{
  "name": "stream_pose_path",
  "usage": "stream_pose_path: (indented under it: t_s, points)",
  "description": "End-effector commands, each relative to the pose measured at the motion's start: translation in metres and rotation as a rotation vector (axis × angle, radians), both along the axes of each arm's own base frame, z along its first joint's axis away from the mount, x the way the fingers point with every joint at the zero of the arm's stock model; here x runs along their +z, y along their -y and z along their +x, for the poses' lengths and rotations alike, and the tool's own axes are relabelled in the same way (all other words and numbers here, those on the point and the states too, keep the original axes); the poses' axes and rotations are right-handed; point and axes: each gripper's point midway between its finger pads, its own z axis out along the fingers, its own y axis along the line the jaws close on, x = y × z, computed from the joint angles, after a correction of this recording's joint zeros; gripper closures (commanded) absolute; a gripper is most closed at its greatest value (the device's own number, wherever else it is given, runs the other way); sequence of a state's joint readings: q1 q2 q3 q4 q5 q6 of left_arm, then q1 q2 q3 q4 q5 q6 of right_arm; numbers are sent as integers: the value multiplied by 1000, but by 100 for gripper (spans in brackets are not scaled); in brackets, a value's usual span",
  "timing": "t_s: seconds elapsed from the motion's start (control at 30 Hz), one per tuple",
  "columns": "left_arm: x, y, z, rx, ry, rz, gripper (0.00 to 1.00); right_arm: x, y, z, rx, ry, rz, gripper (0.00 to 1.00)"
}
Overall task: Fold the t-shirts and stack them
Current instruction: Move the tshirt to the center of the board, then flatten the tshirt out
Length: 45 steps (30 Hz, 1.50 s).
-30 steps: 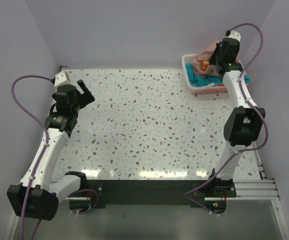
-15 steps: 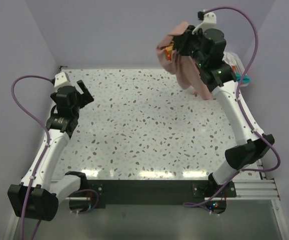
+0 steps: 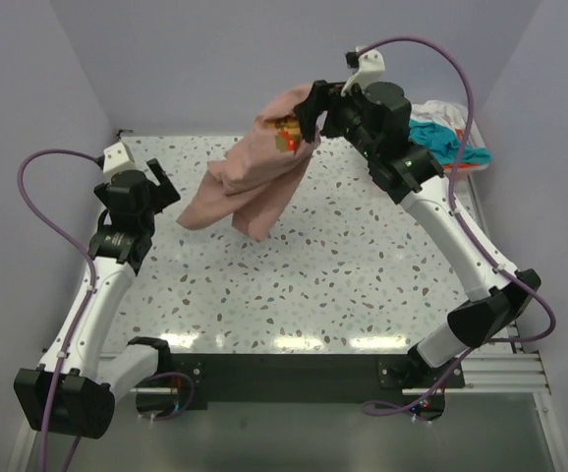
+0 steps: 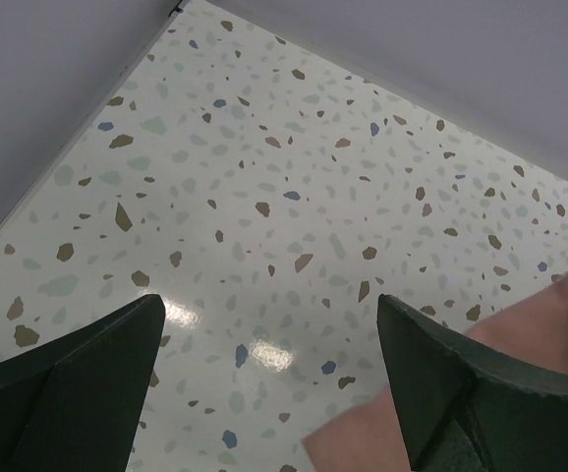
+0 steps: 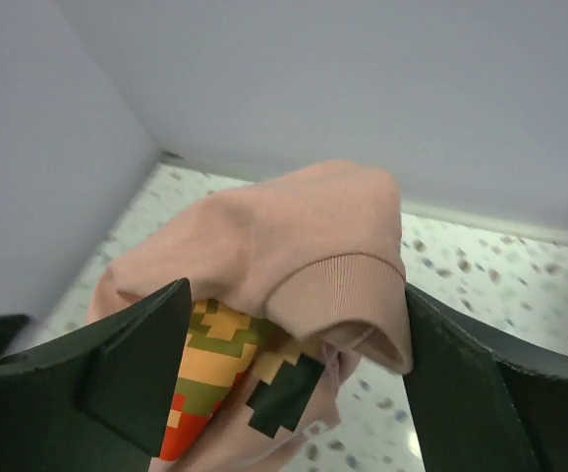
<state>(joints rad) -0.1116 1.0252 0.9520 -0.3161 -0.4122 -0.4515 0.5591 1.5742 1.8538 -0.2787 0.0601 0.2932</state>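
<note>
A salmon-pink t-shirt with a blocky colour print hangs in the air over the back middle of the table, trailing down and left. My right gripper is at its top end. In the right wrist view the jaws of that gripper stand wide apart, so it is open, with the bunched t-shirt and its ribbed collar lying loosely between them. My left gripper hovers open at the back left, holding nothing. A corner of the pink t-shirt shows by its right finger. Teal and white t-shirts lie heaped at the back right.
The basket under the heaped shirts is mostly hidden behind my right arm; a bit of its edge shows. Walls close in the table at the back and on both sides. The speckled tabletop lies between the arms.
My right arm swung left from the basket, carrying the pink t-shirt out over the table, and its jaws have opened. The left gripper has barely moved.
</note>
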Motion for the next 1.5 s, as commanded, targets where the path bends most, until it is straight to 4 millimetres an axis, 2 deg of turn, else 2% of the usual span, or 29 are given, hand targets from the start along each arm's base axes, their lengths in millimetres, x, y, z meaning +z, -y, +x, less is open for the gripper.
stream_pose_path:
  t_s: [0.0,0.07,0.1,0.2,0.33,0.43,0.53,0.63,0.73,0.93,1.0,1.3,1.47]
  points:
    - [14,-1,-3,-9,21,11,7,-87,37,21,-201,-141,-201,14]
    - [-3,1,-5,-18,-23,4,9,-130,49,24,-253,-218,-304,7]
    - [-9,4,-6,-32,-39,-3,10,-144,52,22,-253,-253,-339,7]
    - [-47,18,-9,-73,-133,-36,12,-169,49,16,-211,-310,-376,7]
    - [-98,29,-17,-50,-283,-101,11,-176,44,14,-185,-329,-364,7]
    - [-130,23,-31,44,-373,-137,11,-177,39,15,-170,-336,-355,7]
    - [-157,16,-48,122,-468,-149,12,-179,36,15,-160,-349,-337,7]
    - [-175,19,-57,150,-527,-188,13,-184,34,15,-151,-362,-331,7]
    - [-189,25,-63,149,-564,-221,16,-186,33,18,-151,-371,-322,7]
    - [-213,35,-67,119,-605,-267,32,-191,33,20,-150,-388,-316,7]
    - [-218,38,-67,111,-615,-274,37,-191,33,20,-148,-389,-310,7]
    - [-234,44,-56,85,-629,-282,41,-195,32,22,-145,-398,-305,7]
    - [-242,47,-51,70,-636,-284,53,-204,32,25,-141,-417,-311,7]
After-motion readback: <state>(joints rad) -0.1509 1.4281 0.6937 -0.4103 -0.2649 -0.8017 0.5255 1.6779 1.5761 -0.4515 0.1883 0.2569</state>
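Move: The t-shirt hangs in the air between the hands: its left corner lies some 16 cm below the left gripper, about 5 cm to its right and 4 cm back. The right gripper, opening around the upper end, has the shirt's middle roughly 16 cm to its left, 8 cm back and 18 cm below. The basket is around 30 cm to that gripper's right, 17 cm farther out and 40 cm down. Finish opening the right gripper to let go of the t-shirt while dropping that hand about 20 cm, fingers tipping down, then hold it high above the board. Bring the left gripper down some 24 cm and a little back and right, tilting its fingers nearly 40 degrees downward, and half close them around the shirt's left corner without shutting. ##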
